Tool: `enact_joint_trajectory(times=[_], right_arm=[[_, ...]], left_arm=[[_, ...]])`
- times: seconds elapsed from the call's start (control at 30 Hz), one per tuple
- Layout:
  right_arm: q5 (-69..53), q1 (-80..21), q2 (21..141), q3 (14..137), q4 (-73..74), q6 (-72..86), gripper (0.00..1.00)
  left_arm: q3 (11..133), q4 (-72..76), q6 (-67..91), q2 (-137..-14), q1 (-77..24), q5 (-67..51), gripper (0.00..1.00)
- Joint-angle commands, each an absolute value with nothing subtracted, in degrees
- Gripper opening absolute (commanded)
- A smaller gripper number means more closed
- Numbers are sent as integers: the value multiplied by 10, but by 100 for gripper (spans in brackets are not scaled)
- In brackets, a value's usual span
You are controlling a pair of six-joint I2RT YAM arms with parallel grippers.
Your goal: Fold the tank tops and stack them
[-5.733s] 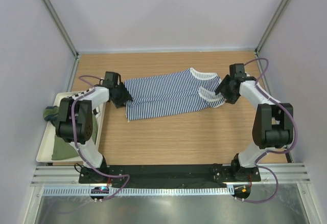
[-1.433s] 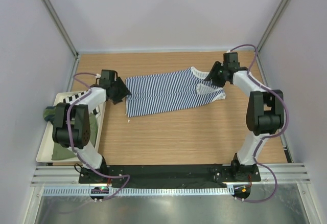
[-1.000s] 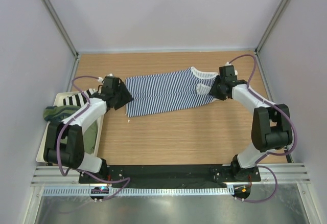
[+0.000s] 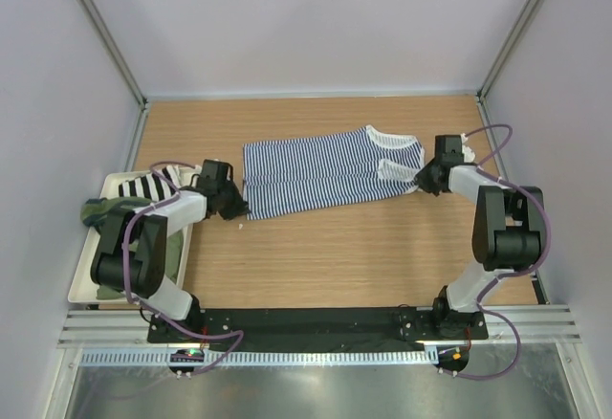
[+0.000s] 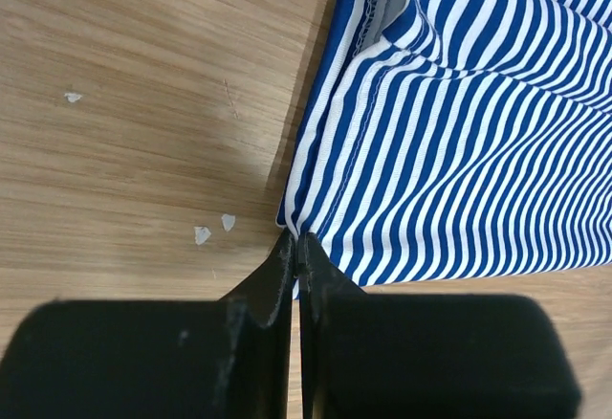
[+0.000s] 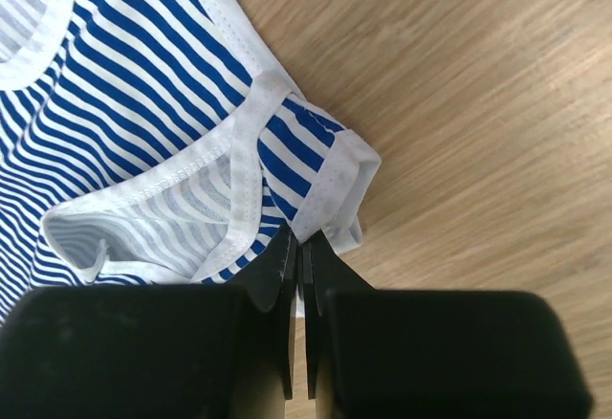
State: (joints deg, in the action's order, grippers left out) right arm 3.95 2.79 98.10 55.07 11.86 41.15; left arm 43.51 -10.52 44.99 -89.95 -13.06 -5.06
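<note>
The striped tank top lies spread flat across the middle of the wooden table, hem to the left and white-trimmed straps to the right. My left gripper is shut on its near-left hem corner; in the left wrist view the gripper pinches the striped tank top's edge. My right gripper is shut on the near shoulder strap. In the right wrist view the gripper clamps the white trim of the strap. The olive green tank top is bunched in the tray at left.
A white tray sits at the table's left edge, holding the olive cloth and a black-and-white striped cloth. Grey walls with metal posts enclose the table. Small white specks lie on the wood by the hem corner.
Both grippers have closed on the striped top. The left one slid nearer to the near hem corner, the right one moved right onto the strap, and the cloth shifted slightly right.
</note>
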Motion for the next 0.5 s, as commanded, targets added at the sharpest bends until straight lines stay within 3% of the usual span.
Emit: enact_joint_trajectory(times=[0.0, 0.23, 0.33, 0.37, 0.43, 0.47], right_arm=[[77, 31, 924, 517, 93, 443, 6], [78, 29, 834, 453, 155, 442, 4], [83, 29, 771, 421, 190, 432, 8], [89, 29, 754, 410, 193, 429, 11], [101, 29, 720, 379, 217, 433, 32], [101, 29, 690, 370, 224, 432, 44]], left_arm=[[406, -115, 446, -883, -130, -59, 0], [340, -128, 460, -785, -149, -88, 0], [316, -153, 474, -736, -186, -76, 3], [304, -165, 478, -724, -193, -70, 9], [294, -175, 491, -687, -200, -66, 21], [287, -189, 493, -673, -200, -63, 38]])
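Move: At the two near corners of the folded striped tank top, both hands already hold cloth, low over the table. The bare table they draw it onto starts right behind them, some 8 cm back of each hand. The tank top's middle lies about 27 cm right and 13 cm ahead of the left hand, 26 cm left and 4 cm ahead of the right; the neckline is roughly 15 cm ahead of the right hand and 8 cm left. The green tank top lies some 28 cm left of the left hand, 6 cm back. Dragging the folded tank top straight back towards the robot, both hands travel together about 9 cm, still pinching its near corners most of the way; the left stays low and drifts some 2 cm left near the end, the right rises about 2.5 cm. Both grippers then start to open and let go of the cloth while still moving back. ##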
